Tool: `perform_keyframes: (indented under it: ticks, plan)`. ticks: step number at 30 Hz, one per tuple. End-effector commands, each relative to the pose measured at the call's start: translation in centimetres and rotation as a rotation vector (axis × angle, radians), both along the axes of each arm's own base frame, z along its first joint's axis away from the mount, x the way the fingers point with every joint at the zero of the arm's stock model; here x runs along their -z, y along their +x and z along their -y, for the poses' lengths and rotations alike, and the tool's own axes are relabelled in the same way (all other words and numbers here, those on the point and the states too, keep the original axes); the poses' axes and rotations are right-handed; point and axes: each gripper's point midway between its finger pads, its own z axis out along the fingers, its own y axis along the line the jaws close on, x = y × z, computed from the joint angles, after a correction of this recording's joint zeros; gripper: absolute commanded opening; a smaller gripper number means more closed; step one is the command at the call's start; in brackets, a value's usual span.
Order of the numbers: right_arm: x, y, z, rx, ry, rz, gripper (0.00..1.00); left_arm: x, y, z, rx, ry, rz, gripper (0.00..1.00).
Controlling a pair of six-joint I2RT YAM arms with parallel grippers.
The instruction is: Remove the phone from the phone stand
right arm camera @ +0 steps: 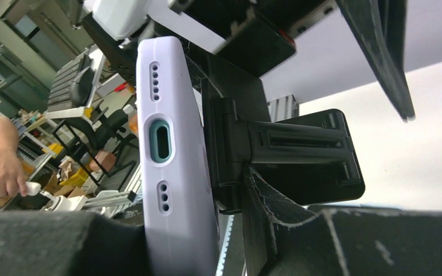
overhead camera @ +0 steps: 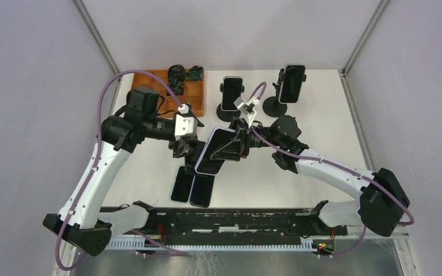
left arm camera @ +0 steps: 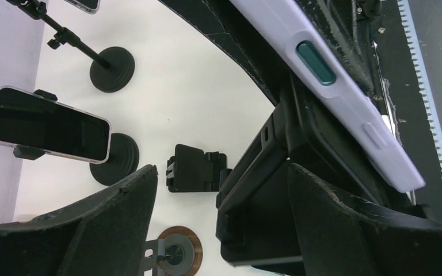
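The phone [overhead camera: 213, 150], in a lilac case, hangs tilted above the table's middle, with my right gripper [overhead camera: 231, 146] shut on it. In the right wrist view its charging-port edge [right arm camera: 171, 155] stands between the fingers [right arm camera: 299, 236]. The black phone stand [right arm camera: 302, 154] clings to the phone's back. In the left wrist view the phone stand [left arm camera: 265, 190] sits between the wide-apart fingers [left arm camera: 106, 227] of my left gripper [left arm camera: 224, 230], close to the right finger. The phone [left arm camera: 334, 75] runs across the upper right. My left gripper [overhead camera: 185, 146] is open.
Two dark phones [overhead camera: 193, 188] lie flat near the front edge. Two more phones on round-based stands [overhead camera: 232, 93] [overhead camera: 292, 84] are at the back. A wooden tray [overhead camera: 167, 80] is at the back left. A folded black stand [left arm camera: 195, 168] and a wooden disc [left arm camera: 175, 251] lie below the left gripper.
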Motion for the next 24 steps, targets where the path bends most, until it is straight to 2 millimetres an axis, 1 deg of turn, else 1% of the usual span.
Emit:
perform_keyframes:
  ticks: [1,4,5,6,8,9,10,12,14,15,17,19,20,22,24]
  plan:
    - [-7.1,-1.7,0.0,-0.043,0.189,0.164,0.00,-0.1,-1.5,-0.8,0.055,0.039,0.075,0.85]
    - [-7.4,-1.6,-0.3,-0.042,0.186,0.162,0.00,0.3,-1.5,-1.2,0.065,0.072,0.095,0.77]
    - [-7.6,-1.7,-0.3,-0.044,0.188,0.164,0.00,0.4,-1.6,-1.4,0.066,0.084,0.101,0.71]
    - [-7.6,-1.7,-0.4,-0.044,0.186,0.163,0.00,0.7,-1.8,-1.6,0.076,0.095,0.104,0.69]
    - [-7.6,-1.7,-0.3,-0.038,0.183,0.161,0.00,0.9,-1.9,-1.8,0.085,0.109,0.113,0.60]
    - [-7.5,-1.6,-0.3,-0.031,0.179,0.159,0.00,0.9,-1.9,-1.8,0.088,0.108,0.118,0.54]
    - [-7.5,-1.5,-0.3,-0.022,0.175,0.154,0.00,0.8,-2.0,-1.8,0.093,0.105,0.126,0.51]
    - [-7.3,-1.3,-0.4,-0.012,0.166,0.140,0.00,0.4,-2.1,-1.7,0.102,0.095,0.144,0.38]
    - [-7.2,-0.9,-0.5,0.007,0.158,0.117,0.00,-0.2,-2.2,-1.6,0.102,0.081,0.158,0.19]
    - [-7.2,-0.6,-0.5,0.025,0.153,0.103,0.00,-0.5,-2.2,-1.6,0.097,0.074,0.165,0.14]
    - [-7.2,0.2,-0.8,0.064,0.136,0.069,0.01,-1.1,-2.0,-1.6,0.086,0.067,0.186,0.07]
    - [-7.1,0.7,-0.8,0.096,0.128,0.042,0.14,-1.9,-1.5,-1.6,0.065,0.058,0.220,0.04]
    - [-6.9,0.9,-0.7,0.110,0.120,0.029,0.16,-2.4,-1.3,-1.6,0.048,0.050,0.223,0.02]
    - [-6.6,0.9,-0.5,0.121,0.118,0.019,0.21,-3.2,-1.0,-1.5,0.024,0.031,0.228,0.02]
    - [-6.5,0.8,-0.2,0.129,0.117,0.007,0.24,-3.4,-1.1,-1.4,0.026,0.022,0.221,0.02]
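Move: The lifted phone stand, behind the phone in the right gripper, has its middle about 3 cm back from and 3 cm below the left gripper; from the right gripper it is some 6 cm left and 4 cm down. The phone's middle is roughly 5 cm back, 6 cm right and 1 cm above the left gripper. On the table, about 28 cm below the left gripper, one flat phone lies 7 cm back and 8 cm left, another 9 cm back and 1 cm left. Bring the left gripper some 2 cm back and left, dipping slightly then rising to its first height, tilting the wrist about 10 degrees, and close its open fingers on the black stem between the stand's cradle and base. Keep the right gripper's hold on the phone while lifting it about 3 cm and shifting it a little left, presenting the stand to the left fingers. ##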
